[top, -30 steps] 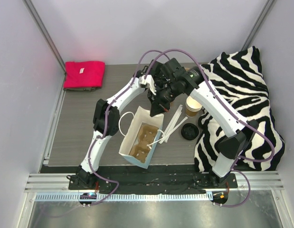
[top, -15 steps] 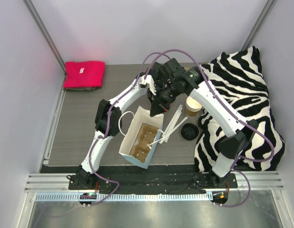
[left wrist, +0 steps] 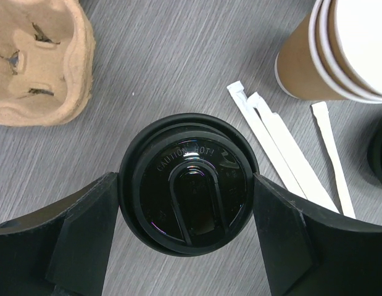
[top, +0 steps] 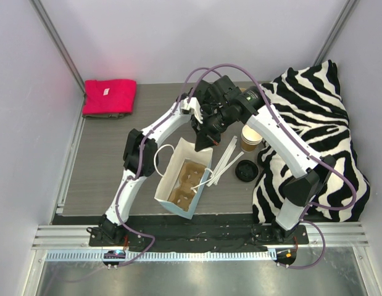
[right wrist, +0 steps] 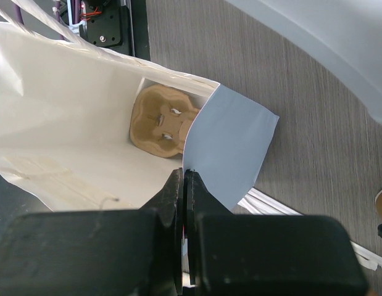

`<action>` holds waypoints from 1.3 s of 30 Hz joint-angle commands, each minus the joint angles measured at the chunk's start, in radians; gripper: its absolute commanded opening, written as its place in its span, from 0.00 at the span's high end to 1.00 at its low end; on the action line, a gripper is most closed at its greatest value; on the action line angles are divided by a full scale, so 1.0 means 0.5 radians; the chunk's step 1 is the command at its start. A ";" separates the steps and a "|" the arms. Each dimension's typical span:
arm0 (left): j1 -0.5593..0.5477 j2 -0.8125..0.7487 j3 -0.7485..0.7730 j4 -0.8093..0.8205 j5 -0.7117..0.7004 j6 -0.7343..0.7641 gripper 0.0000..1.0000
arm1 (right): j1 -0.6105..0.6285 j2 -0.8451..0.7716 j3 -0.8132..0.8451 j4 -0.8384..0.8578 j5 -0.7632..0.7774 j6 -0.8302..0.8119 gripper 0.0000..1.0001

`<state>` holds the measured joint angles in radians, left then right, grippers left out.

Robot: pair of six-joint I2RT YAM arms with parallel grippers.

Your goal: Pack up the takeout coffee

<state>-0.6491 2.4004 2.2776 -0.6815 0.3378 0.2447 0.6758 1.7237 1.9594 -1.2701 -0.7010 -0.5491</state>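
The takeout coffee [left wrist: 187, 200] stands on the grey table, and in the left wrist view I see only its round black lid from straight above. My left gripper [left wrist: 186, 177] straddles the lid, and its fingers [left wrist: 92, 228] rest against both sides of it. In the top view this cup and the left gripper are mostly hidden under the crossed arms. My right gripper [right wrist: 184, 176] is shut on the top edge of the light blue paper bag [right wrist: 231, 139], holding its mouth wide. From above, that gripper [top: 203, 143] sits at the far end of the bag [top: 169, 166].
A brown pulp carrier [top: 186, 182] lies inside the bag. A pulp carrier [left wrist: 36, 61] shows left of the lidded cup. Stacked lidless tan cups [top: 251, 139], white stirrers [top: 224, 159] and a loose black lid [top: 246, 171] lie right of the bag. A zebra cloth [top: 314, 142] covers the right side, a red towel [top: 109, 96] the far left.
The left arm's elbow has shifted slightly toward the bag. The right arm and the bag have not moved.
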 commanded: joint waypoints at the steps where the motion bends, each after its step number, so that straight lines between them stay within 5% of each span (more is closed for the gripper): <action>1: 0.068 -0.116 0.062 -0.057 0.070 -0.002 0.54 | 0.001 0.004 0.030 -0.012 -0.043 -0.043 0.99; 15: 0.497 -0.696 -0.435 -0.321 0.251 -0.035 0.57 | -0.014 0.062 0.088 -0.037 -0.092 -0.068 0.99; 22: 0.886 -1.201 -1.023 -0.453 0.380 0.102 0.57 | -0.051 0.093 0.079 -0.034 -0.129 -0.071 0.99; 33: 1.246 -1.781 -2.084 0.046 0.398 0.112 0.53 | -0.106 0.145 0.094 -0.009 -0.135 -0.043 0.99; 39: 1.267 -1.865 -2.309 0.258 0.374 0.130 0.49 | -0.109 0.154 0.112 -0.009 -0.105 -0.043 0.99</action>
<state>-0.0177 1.5154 1.1519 -0.6891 0.5007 0.2943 0.6235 1.8030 1.9713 -1.2808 -0.7422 -0.5724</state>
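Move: Some 32 cm to the left of the left hand and 12 cm nearer the base is the clear table spot its held coffee cup is bound for, about 10 cm below. The open paper bag's middle lies roughly 24 cm back and 13 cm left; the straws are about 16 cm back and 5 cm right, the cup stack 5 cm back and 15 cm right. From the right hand, pinching the bag's rim, the spot is about 30 cm left, 4 cm back and 25 cm down. Carrying the lidded coffee cup left about 32 cm, the left arm lifts it nearly 8 cm past the far side of the bag, then draws back towards the base and sinks to table level, fingers keeping their grip as the wrist swings some 30 degrees counter-clockwise. The right fingers keep pinching the bag's rim, easing it a couple of centimetres forward and down. ##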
